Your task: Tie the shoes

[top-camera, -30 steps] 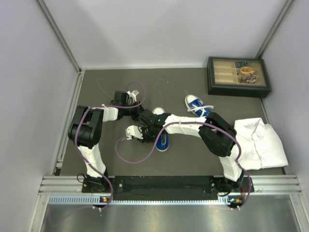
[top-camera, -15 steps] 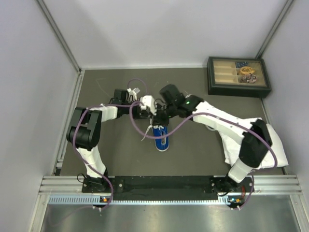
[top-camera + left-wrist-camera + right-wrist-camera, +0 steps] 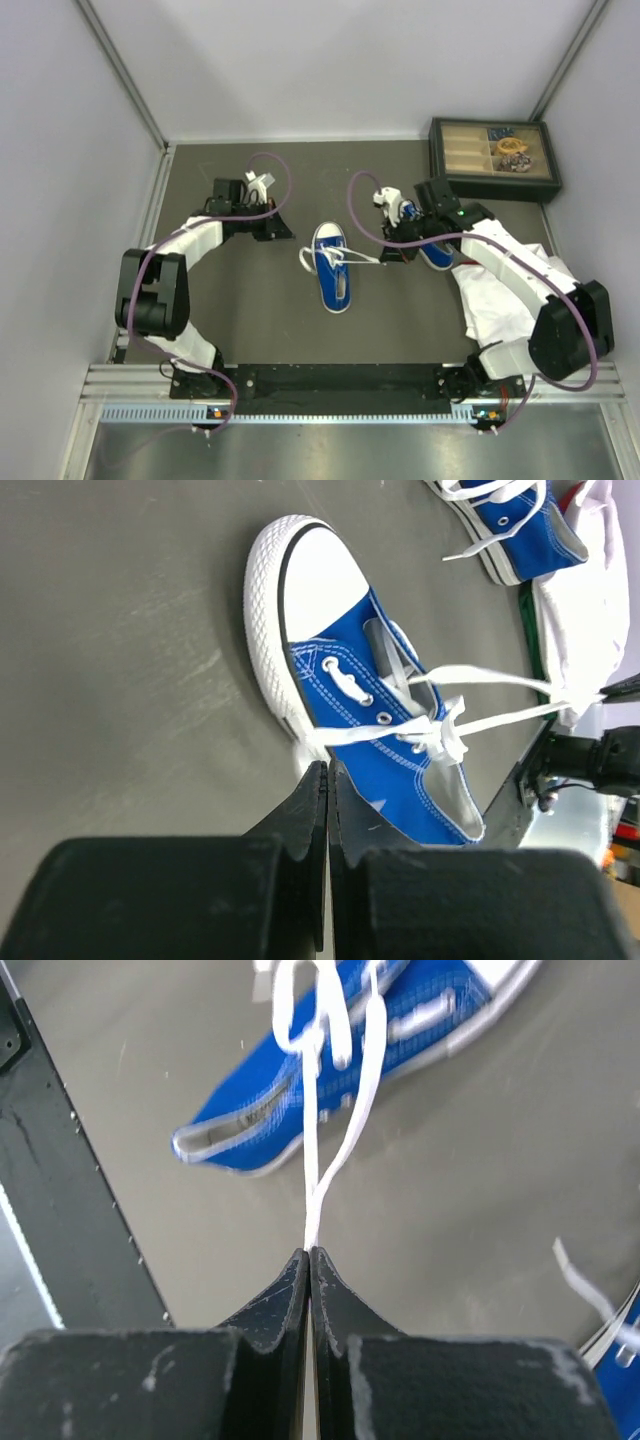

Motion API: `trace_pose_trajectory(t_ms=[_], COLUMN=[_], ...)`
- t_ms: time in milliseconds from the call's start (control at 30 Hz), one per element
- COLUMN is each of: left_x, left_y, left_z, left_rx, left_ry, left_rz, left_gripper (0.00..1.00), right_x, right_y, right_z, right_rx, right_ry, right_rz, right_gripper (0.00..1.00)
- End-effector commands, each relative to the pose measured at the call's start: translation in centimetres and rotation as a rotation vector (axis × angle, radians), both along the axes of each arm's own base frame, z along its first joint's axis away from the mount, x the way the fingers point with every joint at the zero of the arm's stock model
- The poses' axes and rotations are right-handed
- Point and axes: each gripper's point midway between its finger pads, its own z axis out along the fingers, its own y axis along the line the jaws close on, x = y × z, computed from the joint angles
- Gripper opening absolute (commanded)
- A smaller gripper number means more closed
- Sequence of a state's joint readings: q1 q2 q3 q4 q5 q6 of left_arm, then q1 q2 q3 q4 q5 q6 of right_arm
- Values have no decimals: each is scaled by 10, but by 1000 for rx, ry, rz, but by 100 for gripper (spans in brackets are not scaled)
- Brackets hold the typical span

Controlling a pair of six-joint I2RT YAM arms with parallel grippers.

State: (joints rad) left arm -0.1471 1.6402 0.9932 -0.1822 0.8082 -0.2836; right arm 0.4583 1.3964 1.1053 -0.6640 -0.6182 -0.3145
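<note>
One blue shoe (image 3: 333, 287) lies mid-table, toe away from me, its white laces (image 3: 364, 259) knotted over the tongue. My right gripper (image 3: 389, 256) is shut on two lace strands (image 3: 313, 1185) that run taut from the knot to its tips (image 3: 309, 1252). To the shoe's upper left, my left gripper (image 3: 290, 236) is shut (image 3: 327, 768); a short lace loop (image 3: 303, 262) ends close to its tips, and I cannot tell whether it is pinched. The second shoe (image 3: 436, 256) lies partly under my right arm, also seen in the left wrist view (image 3: 520, 525).
A white cloth (image 3: 592, 600) lies at the right, mostly under my right arm. A dark compartment box (image 3: 493, 158) with small items sits at the back right. Walls close in the dark mat on the left, back and right.
Both grippers were together over the shoe. The right has swung out to the right, drawing lace strands taut. The left has pulled back to the upper left.
</note>
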Motion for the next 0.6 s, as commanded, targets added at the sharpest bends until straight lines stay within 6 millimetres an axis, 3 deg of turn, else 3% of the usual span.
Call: trace_pose_trajectory(t_ms=[0,133,233,300,400,433,500,567], left_x=[-6,-5,-9,-22,-44,-50,-59,-60], left_y=[23,53,71,63,37,32,22,15], left_z=[15,8,-1,0,5,7,2,-8], left_rx=[71,179,255,223,120,105,91,106], left_ry=[-83,-99,-97,-108,-155,-184,-206,-202], left_rz=[4,61,90,2,-127,-168,-232,-260], left_gripper=[0,0,0,0,21,34,47,51], right_x=[-17,-17,-17,-13,-9,-6,-3,-1], right_y=[-16,-30,-29,-23,-15,-13,-11,-10], right_z=[9,-5,-14,-18,-23,-24,-26,-34], right_rx=[57,52,52,73,94,97,97,87], right_ry=[47,119,163,195,271,287,304,343], right_rz=[-45,-132,-152,-155,-170,-181,-190,-207], right_gripper=[0,0,0,0,0,0,0,0])
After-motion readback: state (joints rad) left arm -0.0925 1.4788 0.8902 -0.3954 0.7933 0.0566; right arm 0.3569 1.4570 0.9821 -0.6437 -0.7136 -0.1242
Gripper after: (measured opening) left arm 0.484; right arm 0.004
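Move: Some 3 cm to the right of the shut left fingers, about 5 cm back and 6 cm below, hangs the loose lace. The knot on the shoe is 8 cm right, 4 cm back and 5 cm below. From the right hand, which holds lace, the knot lies about 13 cm left, 5 cm ahead and 10 cm below; the second shoe is roughly 10 cm right, 9 cm ahead and 12 cm below. Sweeping on to the left about 6 cm, away from the knot, the left hand then turns back towards the bases and a little right and down, opening its fingers to about half. The right hand keeps its pinch on the lace, drawing 3 cm right, then sinking to about 4 cm lower with a slight shift back, its wrist turning some 20 degrees. ##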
